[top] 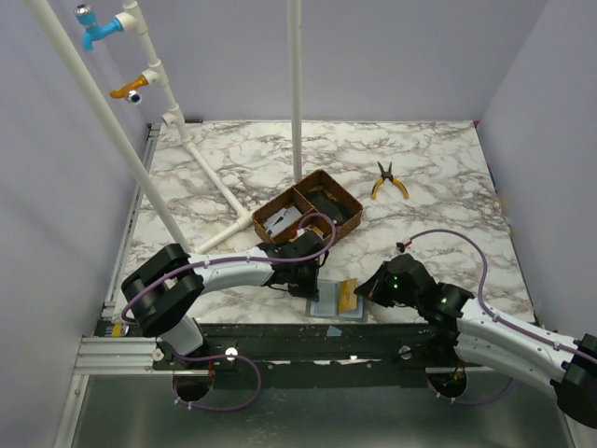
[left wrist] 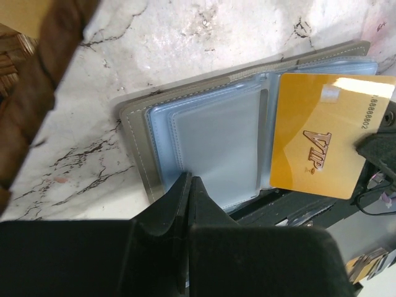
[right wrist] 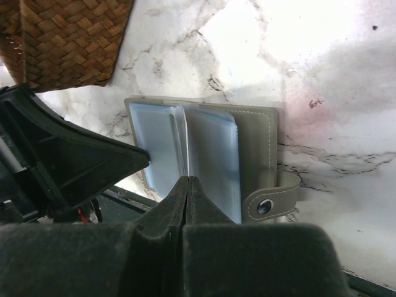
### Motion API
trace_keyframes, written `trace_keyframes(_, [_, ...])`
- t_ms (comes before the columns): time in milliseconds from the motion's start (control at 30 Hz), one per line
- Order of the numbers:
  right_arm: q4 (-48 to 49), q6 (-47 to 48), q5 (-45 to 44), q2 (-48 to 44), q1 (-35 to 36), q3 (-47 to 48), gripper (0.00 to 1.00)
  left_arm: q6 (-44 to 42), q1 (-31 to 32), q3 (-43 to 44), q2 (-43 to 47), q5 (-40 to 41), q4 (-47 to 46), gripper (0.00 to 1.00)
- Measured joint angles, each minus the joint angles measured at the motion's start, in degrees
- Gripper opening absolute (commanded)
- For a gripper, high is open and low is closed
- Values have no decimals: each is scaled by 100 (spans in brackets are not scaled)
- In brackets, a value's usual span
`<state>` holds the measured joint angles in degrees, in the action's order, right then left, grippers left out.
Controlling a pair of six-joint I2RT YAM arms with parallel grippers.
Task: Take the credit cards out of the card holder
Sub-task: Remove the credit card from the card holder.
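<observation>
The grey card holder [top: 323,304] lies open at the table's front edge, its pale blue sleeves facing up [left wrist: 210,136] [right wrist: 253,148]. A gold credit card [top: 347,297] marked VIP [left wrist: 322,136] stands over its right half. My right gripper [top: 364,291] [right wrist: 189,179] is shut on that card, which is seen edge-on [right wrist: 186,139] in the right wrist view. My left gripper [top: 310,285] [left wrist: 190,179] is shut, its tips resting on the left sleeve near the holder's near edge. Another yellow card shows in the woven tray.
A brown woven tray [top: 350,207] with compartments stands just behind the holder, with something white in one compartment. Yellow-handled pliers [top: 389,182] lie further back on the right. White pipes [top: 215,182] and a pole [top: 296,93] rise on the left and at the centre.
</observation>
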<state>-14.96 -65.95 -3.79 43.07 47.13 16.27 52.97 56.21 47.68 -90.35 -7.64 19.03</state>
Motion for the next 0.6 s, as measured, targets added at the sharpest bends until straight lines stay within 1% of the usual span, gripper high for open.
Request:
trace_keyframes(267, [-111, 50, -2, 13, 0, 223, 1, -223, -28, 149, 44, 229, 387, 0])
trace_keyframes(333, [-120, 61, -2, 11, 0, 247, 1, -282, -37, 195, 168, 280, 522, 6])
trace_keyframes(367, [-131, 68, -2, 11, 0, 258, 1, -297, -37, 223, 223, 293, 575, 14])
trace_keyframes(433, [-164, 87, -2, 13, 0, 297, 1, -376, -37, 350, 420, 306, 706, 36])
trace_keyframes(533, [-170, 107, 0, 11, 0, 376, 1, -428, -37, 455, 658, 297, 717, 64])
trace_keyframes(600, [-170, 111, 0, 11, 0, 442, 1, -490, -39, 470, 868, 234, 680, 74])
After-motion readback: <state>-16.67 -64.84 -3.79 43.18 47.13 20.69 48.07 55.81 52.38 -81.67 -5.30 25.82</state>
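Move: The credit card, its right long edge already pinched by the right fingers, has its middle about 2 cm left of the right hand and 2 cm below it, level fore-and-aft. From the left hand, shut on the open card holder's left margin, that card is about 9 cm right, 2 cm higher. The holder's middle lies some 6 cm right and 1 cm back of the left hand; the basket's is roughly 20 cm ahead. Upward goes the left hand, about 6 cm off the card holder's left margin, after first creeping a centimetre left; its fingertips let go of the holder and spread from shut to a bit over half open while it eases slightly forward. The right hand, still pinching the credit card by its right edge, raises it about 3 cm, drifting slightly forward and left. ##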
